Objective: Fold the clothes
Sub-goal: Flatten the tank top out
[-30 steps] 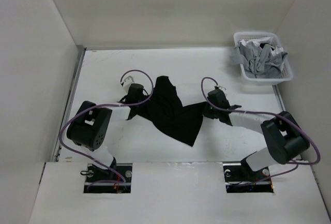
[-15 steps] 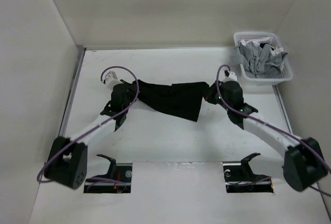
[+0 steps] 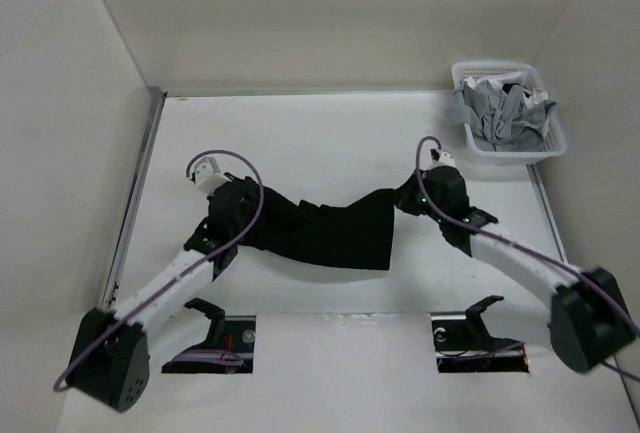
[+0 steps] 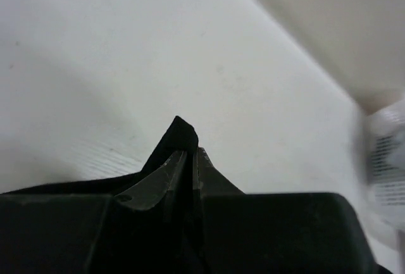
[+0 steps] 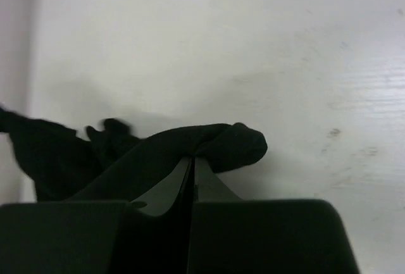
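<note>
The black T-shirt (image 3: 335, 233) hangs stretched in a sagging band between my two grippers, its lower edge near the table. My left gripper (image 3: 243, 211) is shut on the shirt's left end; in the left wrist view a black fold of the T-shirt (image 4: 179, 136) sticks out past the closed fingertips of the left gripper (image 4: 188, 154). My right gripper (image 3: 408, 196) is shut on the right end; the right wrist view shows the right gripper (image 5: 193, 160) pinching a rolled hem of the T-shirt (image 5: 234, 144).
A white basket (image 3: 546, 146) holding grey and white garments (image 3: 500, 113) stands at the back right corner. White walls close in the table on the left, back and right. The arm bases sit at the near edge.
Both grippers have risen, lifting the shirt held between them. The left arm has extended and risen.
</note>
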Robot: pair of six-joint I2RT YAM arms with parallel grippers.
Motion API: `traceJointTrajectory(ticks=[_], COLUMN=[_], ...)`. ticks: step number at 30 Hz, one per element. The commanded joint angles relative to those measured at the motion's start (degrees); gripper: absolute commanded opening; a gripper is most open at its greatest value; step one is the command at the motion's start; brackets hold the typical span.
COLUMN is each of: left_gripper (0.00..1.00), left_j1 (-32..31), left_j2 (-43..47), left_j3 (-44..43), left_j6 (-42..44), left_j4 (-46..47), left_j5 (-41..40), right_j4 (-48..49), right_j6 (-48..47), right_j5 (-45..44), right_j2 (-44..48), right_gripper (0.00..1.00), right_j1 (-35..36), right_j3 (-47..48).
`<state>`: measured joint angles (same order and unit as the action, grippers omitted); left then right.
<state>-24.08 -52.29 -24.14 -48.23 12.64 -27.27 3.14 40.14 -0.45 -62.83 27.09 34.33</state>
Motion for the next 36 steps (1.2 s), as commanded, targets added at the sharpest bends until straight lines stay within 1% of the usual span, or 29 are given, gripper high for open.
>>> traceJointTrajectory(ticks=[1, 4, 6, 8, 14, 16, 18, 21, 25, 26, 28, 29, 31, 32, 34, 36], left_gripper=[0.04, 0.04, 0.03, 0.02, 0.03, 0.05, 0.06, 0.06, 0.07, 0.08, 0.15, 0.21, 0.33, 0.39, 0.46, 0.48], left_j1=[2.23, 3.38, 3.73, 4.17, 3.46, 4.17, 4.87, 4.87, 4.26, 4.08, 3.91, 3.82, 3.82, 3.82, 4.17, 4.69], left_j2=[-12.88, -25.63, -32.23, -34.1, -28.4, -29.09, -31.28, -36.55, -44.8, -47.26, -51.66, -53.68, -55.19, -54.24, -50.47, -45.29], left_j3=[-5.55, -13.71, -19.6, -22.17, -20.95, -21.73, -23.49, -27.7, -37.09, -40.16, -45.88, -48.95, -51.61, -50.66, -45.5, -38.21], left_j6=[1.3, 1.64, 2.08, 1.38, 1.91, 2.08, 1.39, 2.34, 3.93, 4.71, 6.3, 7.26, 8.58, 8.76, 8.5, 7.28], left_j4=[8.07, 11.69, 11.27, 9.86, 8.19, 6.0, 3.28, 1.95, -0.6, -1.04, -2.88, -4.98, -8.41, -8.86, -7.29, -4.14], left_j5=[0.63, 2.3, 3.44, 5.29, 5.56, 6.08, 6.96, 7.58, 8.28, 8.28, 9.24, 9.95, 10.04, 9.34, 7.33, 5.13], right_j4=[7.57, 8.55, 8.46, 9.34, 9.96, 9.52, 8.65, 8.29, 8.29, 8.2, 7.85, 7.76, 7.94, 8.11, 8.38, 8.73], right_j6=[-0.59, -1.03, -0.68, -0.59, -2.0, -1.73, -1.03, 0.28, 1.78, 2.22, 3.27, 3.71, 3.98, 3.55, 1.97, 1.35], right_j5=[0.89, 2.29, 3.26, 3.87, 2.47, 2.21, 2.12, 1.68, 1.06, 1.06, 0.98, 0.89, 0.19, -0.51, -2.62, -4.38], right_j2=[-13.76, -28.1, -32.52, -32.1, -22.97, -23.21, -25.14, -29.36, -34.28, -35.34, -36.92, -37.19, -36.49, -35.62, -33.07, -30.09], right_gripper=[0.01, 0.0, 0.0, 0.0, 0.0, 0.0, 0.0, 0.0, 0.0, 0.0, 0.01, 0.03, 0.16, 0.23, 0.35, 0.41], right_j1=[-4.01, -8.58, -10.26, -10.35, -9.12, -9.21, -9.29, -10.96, -12.89, -13.42, -14.3, -14.57, -14.66, -14.48, -14.22, -13.0], right_j3=[6.34, 15.57, 19.36, 19.73, 16.13, 15.95, 16.82, 18.49, 21.56, 22.36, 23.76, 24.03, 23.6, 22.98, 21.14, 18.86])
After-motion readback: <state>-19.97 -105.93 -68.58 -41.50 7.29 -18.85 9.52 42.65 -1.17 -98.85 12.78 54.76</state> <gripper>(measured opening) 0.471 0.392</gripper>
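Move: I already hold the tank top stretched between both hands, its middle some 15 cm right, 4 cm back and 8 cm below my left hand, and about 17 cm left, 3 cm back and 8 cm below my right. The bare table it goes to is centred roughly 8 cm ahead and 16 cm right of my left hand, 14 cm down, and 10 cm ahead and 18 cm left of my right, 12 cm down. The laundry basket stands 25 cm ahead and 27 cm right of my right hand, a little lower. Still pinching the tank top, I snap both hands forward about 10 cm and down, lift them again, then sink a second time: my left hand driving a further 8 cm or so forward, my right going mostly down and drifting right, turning some 15 degrees clockwise. My fingers tip further downward and open about halfway at the end. ##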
